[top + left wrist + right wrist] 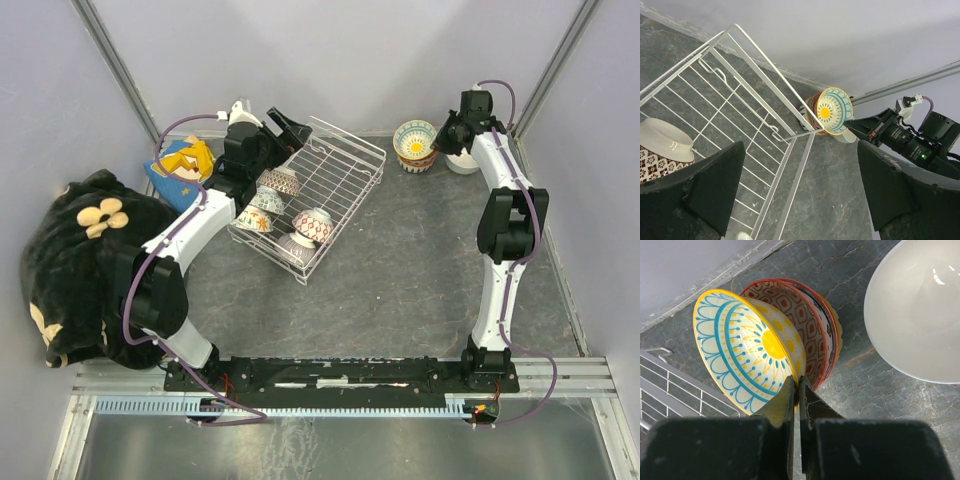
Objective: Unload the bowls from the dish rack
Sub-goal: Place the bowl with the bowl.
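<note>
The white wire dish rack [340, 172] lies at the back middle, with several patterned bowls [313, 225] on their sides in its near-left half. One of them [665, 145] shows in the left wrist view. My left gripper [285, 125] hangs open over the rack's far end [765, 65], nothing between its fingers [715, 185]. At the back right a stack of bowls [815, 330] stands on the table. Its top bowl [745, 347], yellow with blue lines, is tilted, and my right gripper [798, 385] is shut on its rim.
A plain white bowl [917, 310] sits right beside the stack. A black flowered cloth [85, 260] fills the left side, and a blue-and-yellow item [185, 160] lies behind it near the rack. Grey walls close in at back and sides.
</note>
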You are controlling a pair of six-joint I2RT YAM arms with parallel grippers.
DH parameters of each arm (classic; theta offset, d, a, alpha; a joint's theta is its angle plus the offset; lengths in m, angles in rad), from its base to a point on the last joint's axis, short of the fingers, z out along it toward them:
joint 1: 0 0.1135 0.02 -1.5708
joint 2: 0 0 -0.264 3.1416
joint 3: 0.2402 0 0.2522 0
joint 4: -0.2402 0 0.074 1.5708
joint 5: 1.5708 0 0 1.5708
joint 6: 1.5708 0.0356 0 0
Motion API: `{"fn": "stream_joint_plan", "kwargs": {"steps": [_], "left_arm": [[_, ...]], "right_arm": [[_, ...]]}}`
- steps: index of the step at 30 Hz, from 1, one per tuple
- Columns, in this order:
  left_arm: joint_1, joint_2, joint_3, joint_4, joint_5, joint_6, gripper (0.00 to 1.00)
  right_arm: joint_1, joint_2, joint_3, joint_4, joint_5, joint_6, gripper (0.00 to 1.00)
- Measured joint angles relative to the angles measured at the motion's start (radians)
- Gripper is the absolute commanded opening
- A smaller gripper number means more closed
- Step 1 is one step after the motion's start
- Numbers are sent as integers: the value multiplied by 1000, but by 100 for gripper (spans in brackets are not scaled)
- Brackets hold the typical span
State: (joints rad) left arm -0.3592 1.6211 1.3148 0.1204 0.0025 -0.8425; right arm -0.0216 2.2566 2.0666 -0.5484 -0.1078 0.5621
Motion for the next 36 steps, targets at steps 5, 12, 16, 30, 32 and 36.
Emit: {"fn": "stream_joint_plan", "kwargs": {"steps": [5, 12, 16, 30, 32, 36], "left_arm": [[0, 6, 2, -2, 0, 0, 99], [0, 6, 15, -12, 3, 0, 99], [0, 6, 19, -14, 3, 0, 99], [0, 9, 21, -14, 3, 0, 99], [0, 9, 21, -14, 3, 0, 99], [0, 9, 21, -14, 3, 0, 99]], "right_arm": [[0, 21, 17, -10, 4, 11, 1], [0, 37, 40, -32, 6, 21, 4], [-1, 48, 56, -40, 5, 26, 12], [-7, 49, 53, -35, -7, 37, 34], [-7, 42, 37, -21, -11, 40, 36], [-7, -6, -47, 7, -20, 39, 40]]}}
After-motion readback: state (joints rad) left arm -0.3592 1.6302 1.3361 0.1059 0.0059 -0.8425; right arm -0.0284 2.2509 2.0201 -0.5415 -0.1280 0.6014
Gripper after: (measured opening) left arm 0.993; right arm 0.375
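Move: My right hand still pinches the near-right rim of the yellow-rimmed bowl, just over the bowl stack, whose middle is about 4 cm to my left, 3 cm ahead and 5 cm below. The white bowl stands about 7 cm to my right, 3 cm ahead and 8 cm down. The dish rack's middle is roughly 31 cm left and 9 cm back. From my left hand the stack lies about 12 cm ahead, 32 cm right and 20 cm down. I ease the held bowl the last centimetre or so straight down into the top of the stack with my right hand and hold there. Then I open the fingers to about a third, letting go of its rim, and begin to draw back, only about 1 cm. ##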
